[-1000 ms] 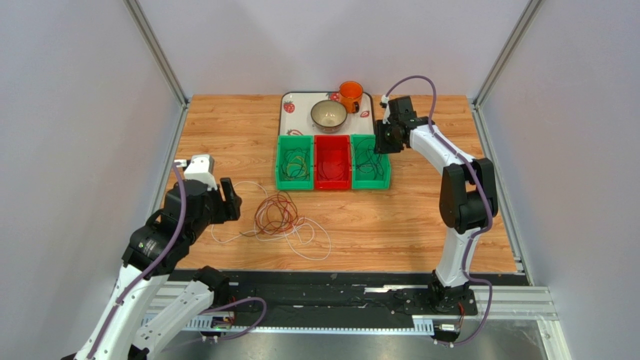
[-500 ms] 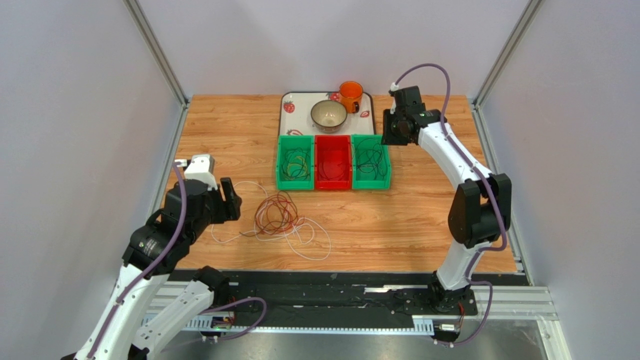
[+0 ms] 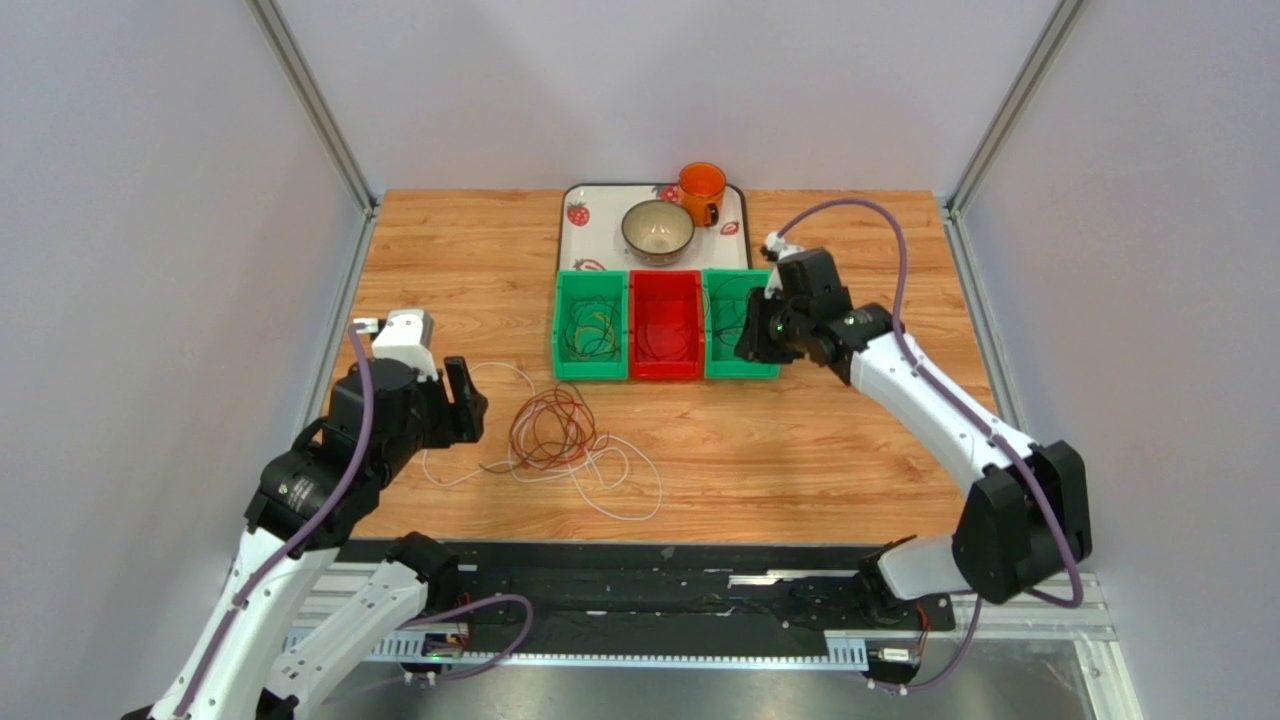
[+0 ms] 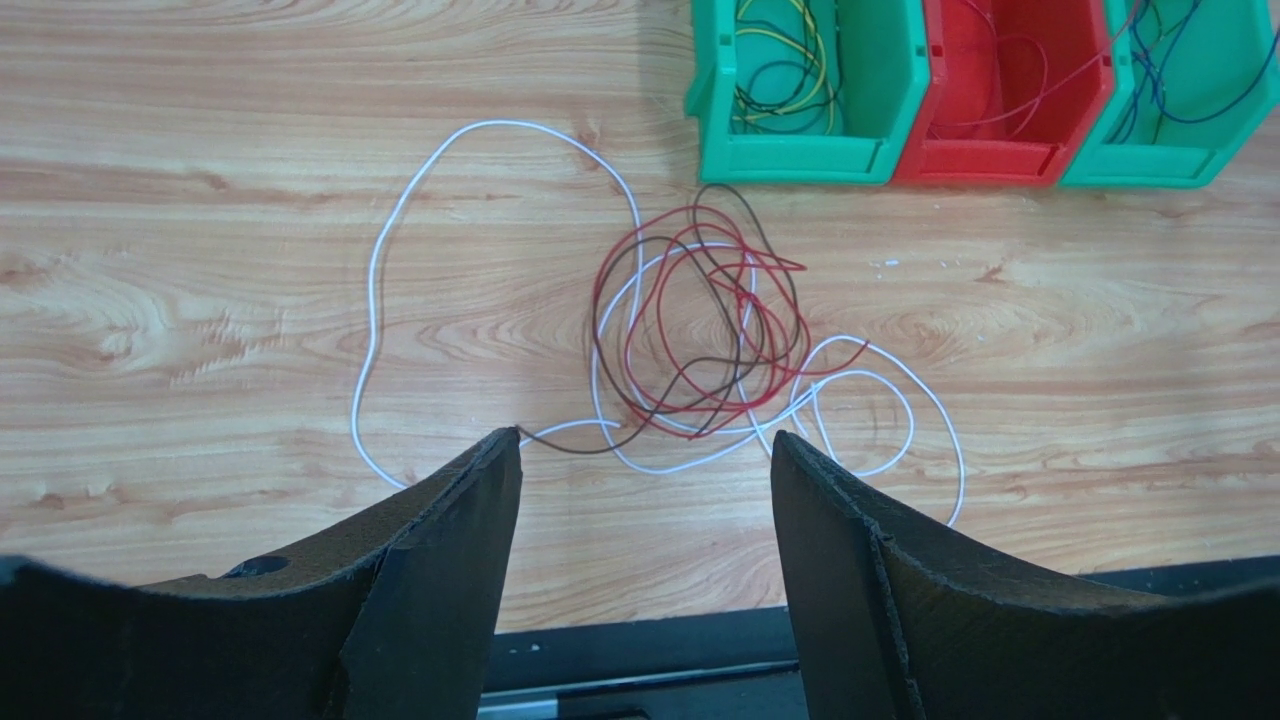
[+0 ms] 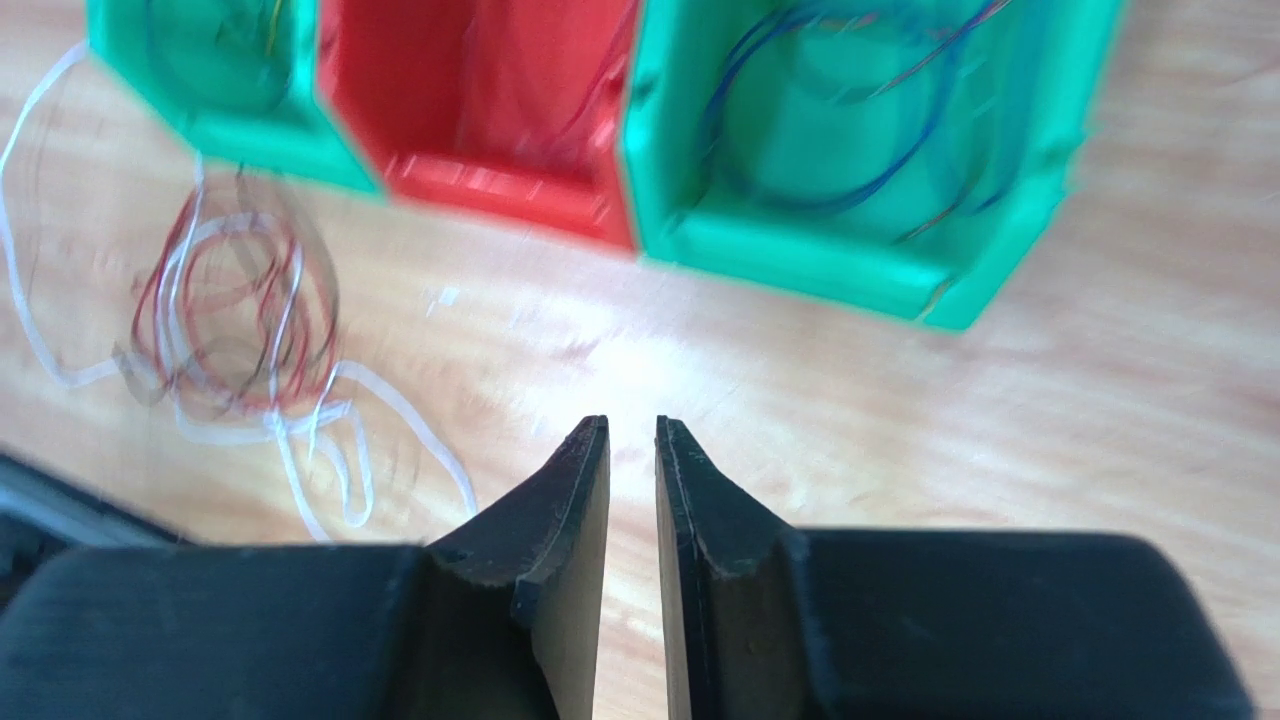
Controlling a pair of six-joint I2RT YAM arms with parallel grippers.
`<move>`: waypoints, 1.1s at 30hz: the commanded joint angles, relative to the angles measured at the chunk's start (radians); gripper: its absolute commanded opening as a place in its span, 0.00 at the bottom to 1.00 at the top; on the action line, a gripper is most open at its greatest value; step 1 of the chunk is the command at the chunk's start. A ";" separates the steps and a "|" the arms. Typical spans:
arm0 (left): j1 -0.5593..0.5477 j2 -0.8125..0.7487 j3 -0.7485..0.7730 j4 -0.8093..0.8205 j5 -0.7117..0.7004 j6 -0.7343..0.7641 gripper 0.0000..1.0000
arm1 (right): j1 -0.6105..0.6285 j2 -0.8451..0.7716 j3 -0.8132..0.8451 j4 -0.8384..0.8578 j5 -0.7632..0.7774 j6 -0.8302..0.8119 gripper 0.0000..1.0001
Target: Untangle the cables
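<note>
The cables (image 3: pixel 556 432) lie as a tangle of red, dark and white thin wires on the wooden table, with white loops spreading out to the left and right. My left gripper (image 3: pixel 458 402) hovers just left of the tangle, open and empty. In the left wrist view the cables (image 4: pixel 699 323) lie beyond the left gripper (image 4: pixel 646 443). My right gripper (image 3: pixel 747 338) hangs at the front edge of the right green bin. Its jaws stand only a narrow gap apart with nothing between them. The right wrist view shows the right gripper (image 5: pixel 633 425) over bare wood, with the cables (image 5: pixel 226 315) blurred at far left.
Three bins stand in a row behind the tangle: a green bin (image 3: pixel 589 360), a red bin (image 3: pixel 666 365) and a second green bin (image 3: pixel 721 365), each holding loose wires. Behind them a tray (image 3: pixel 579 203) carries a bowl (image 3: pixel 658 230) and an orange mug (image 3: pixel 700 188).
My right arm has swung from beside the tray forward and up to the right green bin's front edge, and its jaws have narrowed. The left arm and the cables have not moved.
</note>
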 commanded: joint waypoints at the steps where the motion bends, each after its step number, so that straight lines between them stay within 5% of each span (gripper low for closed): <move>1: 0.002 0.013 -0.001 0.033 0.036 0.031 0.71 | 0.079 -0.123 -0.124 0.086 -0.002 0.077 0.22; 14: 0.003 0.190 -0.018 0.093 0.082 -0.056 0.66 | 0.303 -0.149 -0.397 0.355 0.085 0.162 0.25; 23: 0.002 0.368 -0.157 0.437 0.107 -0.195 0.69 | 0.319 -0.160 -0.454 0.435 0.070 0.132 0.26; 33: -0.001 0.664 -0.156 0.746 0.208 -0.012 0.69 | 0.317 -0.080 -0.411 0.424 0.007 0.105 0.26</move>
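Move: About 10 cm ahead of the left hand, 7 cm to its right and some 24 cm below lies the middle of the red-black-white cable tangle. The left green bin stands some 16 cm farther out than the tangle and 4 cm to its right; the loose white loop trails about 9 cm nearer the bases and 10 cm right of it. From the right hand the tangle lies about 27 cm left, 4 cm back and 15 cm below, with the right green bin 13 cm straight ahead. Swooping down some 13 cm and forward 11 cm while drifting right, the left hand comes in from a standstill over the cable tangle, fingers wide open and tipping about 15 degrees further down. The right hand, empty and with its fingers only slightly parted, pulls back from the right green bin and left towards the tangle, then sinks to end about 9 cm lower, turning a little counter-clockwise. ##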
